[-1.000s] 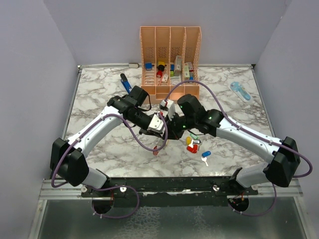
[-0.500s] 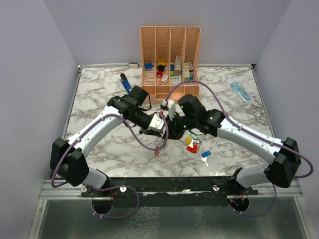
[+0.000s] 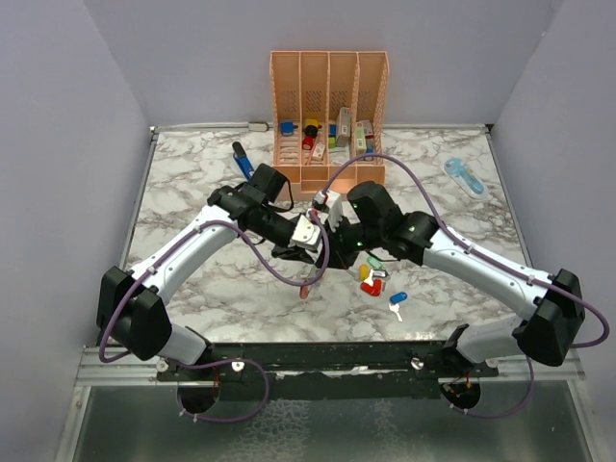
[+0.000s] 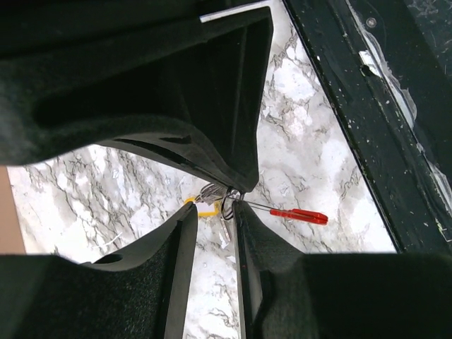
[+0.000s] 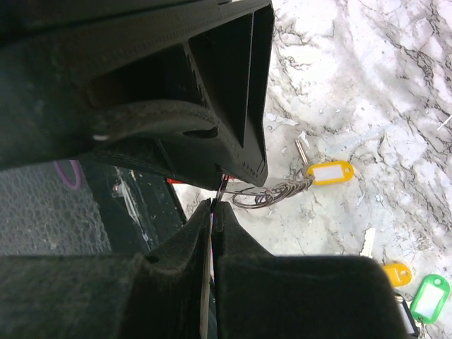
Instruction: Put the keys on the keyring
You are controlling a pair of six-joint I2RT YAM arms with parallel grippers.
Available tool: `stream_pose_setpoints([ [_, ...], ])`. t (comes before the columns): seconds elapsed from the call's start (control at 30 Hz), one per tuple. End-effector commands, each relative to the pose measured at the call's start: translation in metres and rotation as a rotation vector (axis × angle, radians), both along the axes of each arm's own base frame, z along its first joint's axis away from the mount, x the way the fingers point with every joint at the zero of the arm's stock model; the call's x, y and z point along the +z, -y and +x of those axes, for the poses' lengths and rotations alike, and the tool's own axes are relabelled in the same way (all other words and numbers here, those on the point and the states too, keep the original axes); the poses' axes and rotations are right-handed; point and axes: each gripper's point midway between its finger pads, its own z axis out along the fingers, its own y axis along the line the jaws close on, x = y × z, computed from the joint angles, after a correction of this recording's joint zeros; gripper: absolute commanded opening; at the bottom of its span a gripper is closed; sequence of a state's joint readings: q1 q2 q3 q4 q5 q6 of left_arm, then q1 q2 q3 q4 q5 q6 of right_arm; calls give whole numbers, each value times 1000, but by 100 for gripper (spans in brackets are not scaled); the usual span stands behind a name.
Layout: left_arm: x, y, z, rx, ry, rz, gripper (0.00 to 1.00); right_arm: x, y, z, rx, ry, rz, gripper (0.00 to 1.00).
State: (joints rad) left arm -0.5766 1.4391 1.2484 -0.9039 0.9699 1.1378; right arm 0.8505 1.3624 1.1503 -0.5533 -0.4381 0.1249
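The keyring's thin silvery ring [image 4: 227, 205] hangs above the marble, with its red-tagged key [image 4: 300, 215] trailing to the right; the key [image 3: 303, 289] dangles below both wrists in the top view. A yellow-tagged key [image 5: 330, 171] hangs from the ring [image 5: 258, 196]. My right gripper [image 5: 217, 205] is shut on the ring's edge. My left gripper [image 4: 214, 210] faces it, jaws apart, the ring just at its right fingertip [image 4: 240, 212]. Loose keys lie right of the grippers: yellow [image 3: 365, 271], red [image 3: 369, 286], green [image 3: 373, 258], blue [image 3: 398, 296] and white [image 3: 395, 308].
A tall orange slotted rack [image 3: 330, 115] with small items stands at the back centre. A dark-blue pen-shaped tool [image 3: 243, 159] lies left of it, and a pale-blue gadget [image 3: 464, 176] at the back right. The black front rail [image 4: 367, 106] runs close by.
My left gripper's jaws have spread apart a little. The right wrist has barely moved, still holding the ring.
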Motion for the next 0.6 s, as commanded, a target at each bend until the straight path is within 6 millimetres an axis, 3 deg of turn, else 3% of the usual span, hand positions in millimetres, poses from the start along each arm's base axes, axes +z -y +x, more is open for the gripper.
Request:
stream_pose_setpoints([
  [0.0,-9,-2,2,25,-11,32,29,19,1,2,-14,41,50,1],
  [0.57,-8,1,0,34,-43,13,5,22,8,5,-69,63,61,1],
])
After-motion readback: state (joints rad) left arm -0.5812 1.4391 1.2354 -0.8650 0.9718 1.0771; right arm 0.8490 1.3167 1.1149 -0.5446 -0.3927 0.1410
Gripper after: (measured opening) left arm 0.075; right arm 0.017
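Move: The keyring's small ring sits practically between the left fingertips, about 1 cm to that hand's right and level with it. The right hand already grips it at its fingertips. Below hangs the rest of the bundle: its red end about 6 cm back, 3 cm left and 6 cm below the right hand, its yellow tag some 2 cm ahead and 8 cm below. On the table a yellow-tagged key lies about 9 cm right, 1 cm back and 18 cm down. Closing in almost on the spot, the left fingers go from partly open to nearly shut on the small ring beside the right fingertips, the hand barely shifting. The right hand keeps its shut grip on the ring and eases about 1 cm to the right, away from the left hand, turning slightly clockwise. ##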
